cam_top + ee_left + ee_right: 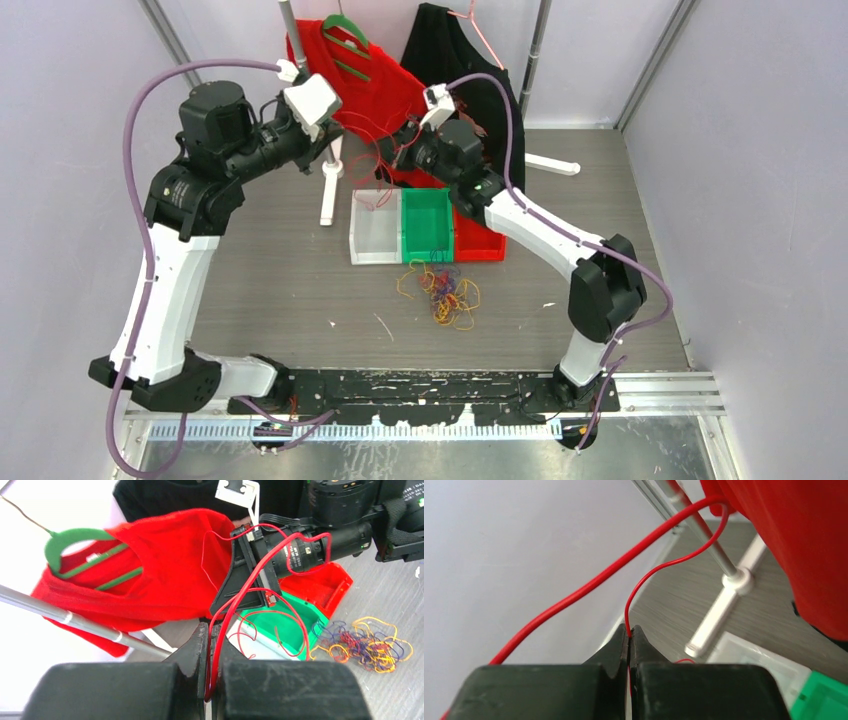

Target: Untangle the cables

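Note:
A tangle of red, yellow-orange and purple-blue cables (445,290) lies on the table in front of the bins; the left wrist view shows it at the right (365,642). Both arms are raised over the bins, facing each other. My left gripper (212,635) is shut on a loop of red cable (250,587) that runs up to the right arm's fingers (240,580). My right gripper (630,632) is shut on a thin red cable (659,570). A thicker red strand (589,585) crosses beside it. From above, red strands (378,160) hang between the two grippers.
A clear bin (375,240), a green bin (428,225) and a red bin (482,243) stand side by side. Behind them a red shirt (350,70) on a green hanger and a black garment (450,60) hang from a white stand (330,185).

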### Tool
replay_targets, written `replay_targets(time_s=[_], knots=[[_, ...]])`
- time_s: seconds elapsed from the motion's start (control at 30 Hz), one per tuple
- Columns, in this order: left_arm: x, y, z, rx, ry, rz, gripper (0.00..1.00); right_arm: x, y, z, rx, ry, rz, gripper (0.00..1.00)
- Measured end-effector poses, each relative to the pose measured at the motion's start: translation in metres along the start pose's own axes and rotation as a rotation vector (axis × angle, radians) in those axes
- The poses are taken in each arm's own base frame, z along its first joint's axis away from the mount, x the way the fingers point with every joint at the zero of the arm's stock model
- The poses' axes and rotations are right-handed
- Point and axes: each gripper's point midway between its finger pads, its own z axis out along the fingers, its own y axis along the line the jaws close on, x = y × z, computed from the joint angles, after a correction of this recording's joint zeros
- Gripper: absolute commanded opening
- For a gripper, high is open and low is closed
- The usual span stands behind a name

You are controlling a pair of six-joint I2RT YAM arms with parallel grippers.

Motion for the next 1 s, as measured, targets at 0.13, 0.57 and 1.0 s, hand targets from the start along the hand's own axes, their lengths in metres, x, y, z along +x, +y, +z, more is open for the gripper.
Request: replay_targets(time_s=[0.13,0.57,1.0], knots=[[0.027,-0.011,0.004,0.025,0.060,-0.024,0.00,0.037,-0.033,0.002,0.081,0.070,-0.014,0.01],[0.122,-0.034,0.027,0.082,0.286,-0.032,0.00,0.157,-0.110,0.014,0.289,0.285,-0.174,0.31],[0.209,0.002,0.075,-0.001,0.466,-0.002,0.00,0.194,-0.150,-0.027,0.399,0.378,-0.234,0.79]])
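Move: Both grippers still hold the red cable. From the right gripper, the white bin it goes down to is almost straight below, some 32 cm down, about 2 cm back and 3 cm left. The green bin lies 11 cm to the right of the white one. The cable tangle sits about 16 cm back and 11 cm right of the right gripper. From the left gripper, the white bin is roughly 8 cm ahead, 5 cm right and 45 cm below. Lower the right gripper about 25 cm over the white bin, tipping its fingers down some 35 degrees, and open it wide over the last stretch to let go of the red cable. Meanwhile bring the left gripper down about 20 cm, then forward as well towards the end, tilting its fingers down and keeping its pinch on the cable. ##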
